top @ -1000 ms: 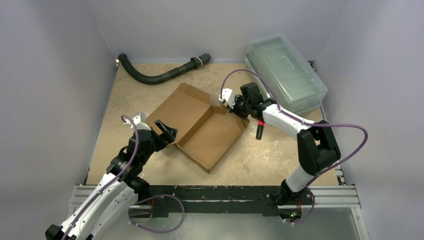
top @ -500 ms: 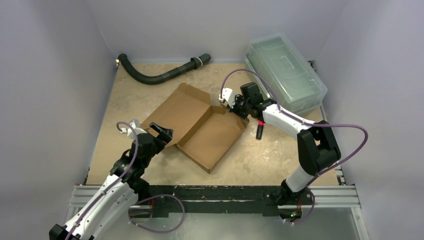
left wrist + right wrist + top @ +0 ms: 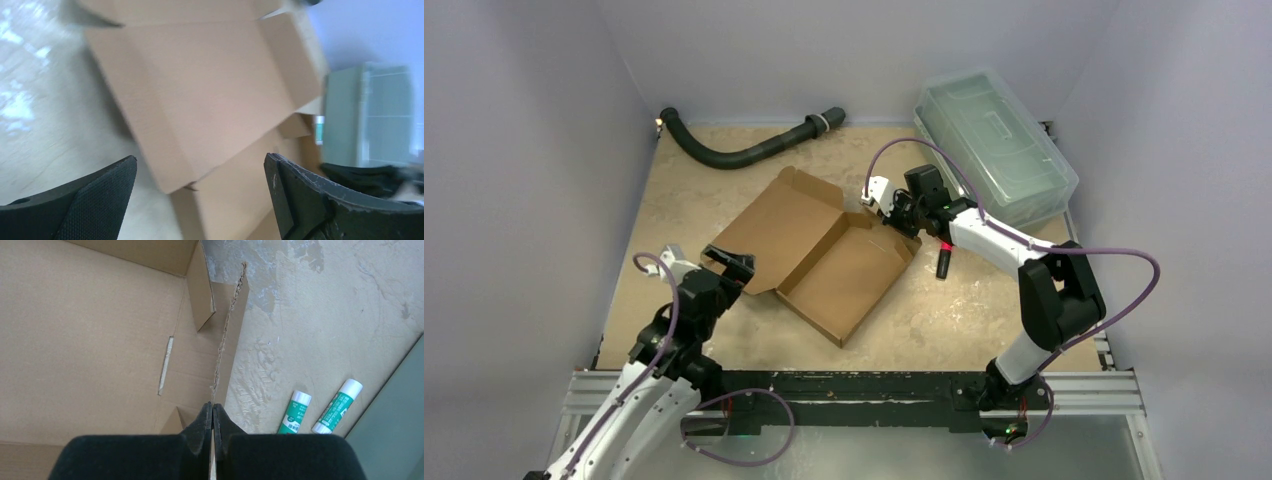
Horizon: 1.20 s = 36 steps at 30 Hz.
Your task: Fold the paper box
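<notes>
The paper box (image 3: pixel 824 250) lies in the middle of the table: brown cardboard, its lid flat toward the far left and its shallow tray toward the near right. My right gripper (image 3: pixel 891 212) is at the tray's far corner. In the right wrist view it (image 3: pixel 213 407) is shut on the upright edge of the tray's side wall (image 3: pixel 227 335). My left gripper (image 3: pixel 729 262) hovers just off the box's left corner, open and holding nothing. The left wrist view shows its gripper (image 3: pixel 200 159) spread wide, with the blurred lid (image 3: pixel 200 85) beyond it.
A black hose (image 3: pixel 744 150) lies along the back edge. A clear greenish plastic bin (image 3: pixel 994 145) stands at the back right. Two green-and-white glue sticks (image 3: pixel 295 412) (image 3: pixel 337 406) lie on the table between box and bin. Grey walls enclose three sides.
My left arm has moved left, toward the box's left corner, with its jaws open wide. The right arm and box have not moved.
</notes>
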Motion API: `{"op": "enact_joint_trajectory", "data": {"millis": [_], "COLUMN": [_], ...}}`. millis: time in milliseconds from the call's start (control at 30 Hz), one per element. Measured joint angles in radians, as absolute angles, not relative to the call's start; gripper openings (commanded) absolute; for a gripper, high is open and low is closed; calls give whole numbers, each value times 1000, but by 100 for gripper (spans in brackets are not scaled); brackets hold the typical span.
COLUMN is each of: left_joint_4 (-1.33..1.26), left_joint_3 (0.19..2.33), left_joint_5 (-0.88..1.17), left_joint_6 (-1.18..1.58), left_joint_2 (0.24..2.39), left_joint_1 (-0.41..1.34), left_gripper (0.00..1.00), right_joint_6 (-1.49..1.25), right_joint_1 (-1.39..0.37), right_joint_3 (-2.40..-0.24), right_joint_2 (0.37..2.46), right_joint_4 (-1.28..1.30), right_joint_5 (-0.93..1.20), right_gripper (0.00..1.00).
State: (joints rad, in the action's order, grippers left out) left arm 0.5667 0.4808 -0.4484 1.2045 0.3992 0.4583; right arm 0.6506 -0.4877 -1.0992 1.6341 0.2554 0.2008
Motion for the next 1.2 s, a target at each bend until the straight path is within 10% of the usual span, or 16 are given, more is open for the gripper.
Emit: {"op": "enact_joint_trajectory", "data": {"millis": [400, 733, 933, 1200], "left_joint_4": [405, 154, 61, 39], "left_joint_3": [303, 236, 222, 225], "left_joint_5": [-426, -200, -125, -104], "left_joint_6": [1293, 1286, 1289, 1262], "left_joint_2": [586, 744, 767, 779], "left_joint_1": [412, 146, 101, 94], "left_gripper": [88, 56, 2, 0], "right_joint_6": [649, 649, 648, 647], "right_joint_1": [-486, -486, -486, -485], "right_joint_3": [-1099, -1099, -1099, -1099], "right_joint_2": [1634, 1634, 1634, 1633], "right_joint_4": [255, 256, 256, 259], "right_joint_5": [201, 203, 205, 211], "right_gripper": [0, 0, 0, 0]}}
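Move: The near-left edge flap of the box lid is what my left hand goes for: its nearby part lies about 5 cm ahead, 2 cm to the left and some 10 cm below the open fingers. The lid panel's middle is roughly 19 cm ahead, 10 cm to the right; the tray's middle about 4 cm ahead, 33 cm to the right, both low. From my right hand the flap is about 11 cm back and 53 cm to the left. I drop my left hand about 10 cm, steeply at first, then reach some 5 cm forward and slightly left so the open fingers come around the lid's edge flap. The wrist tips down and rolls its left side lower, each about 10 degrees, and the fingers shut fully, pinching the thin flap. My right hand stays still, keeping its closed pinch on the tray's end wall. ##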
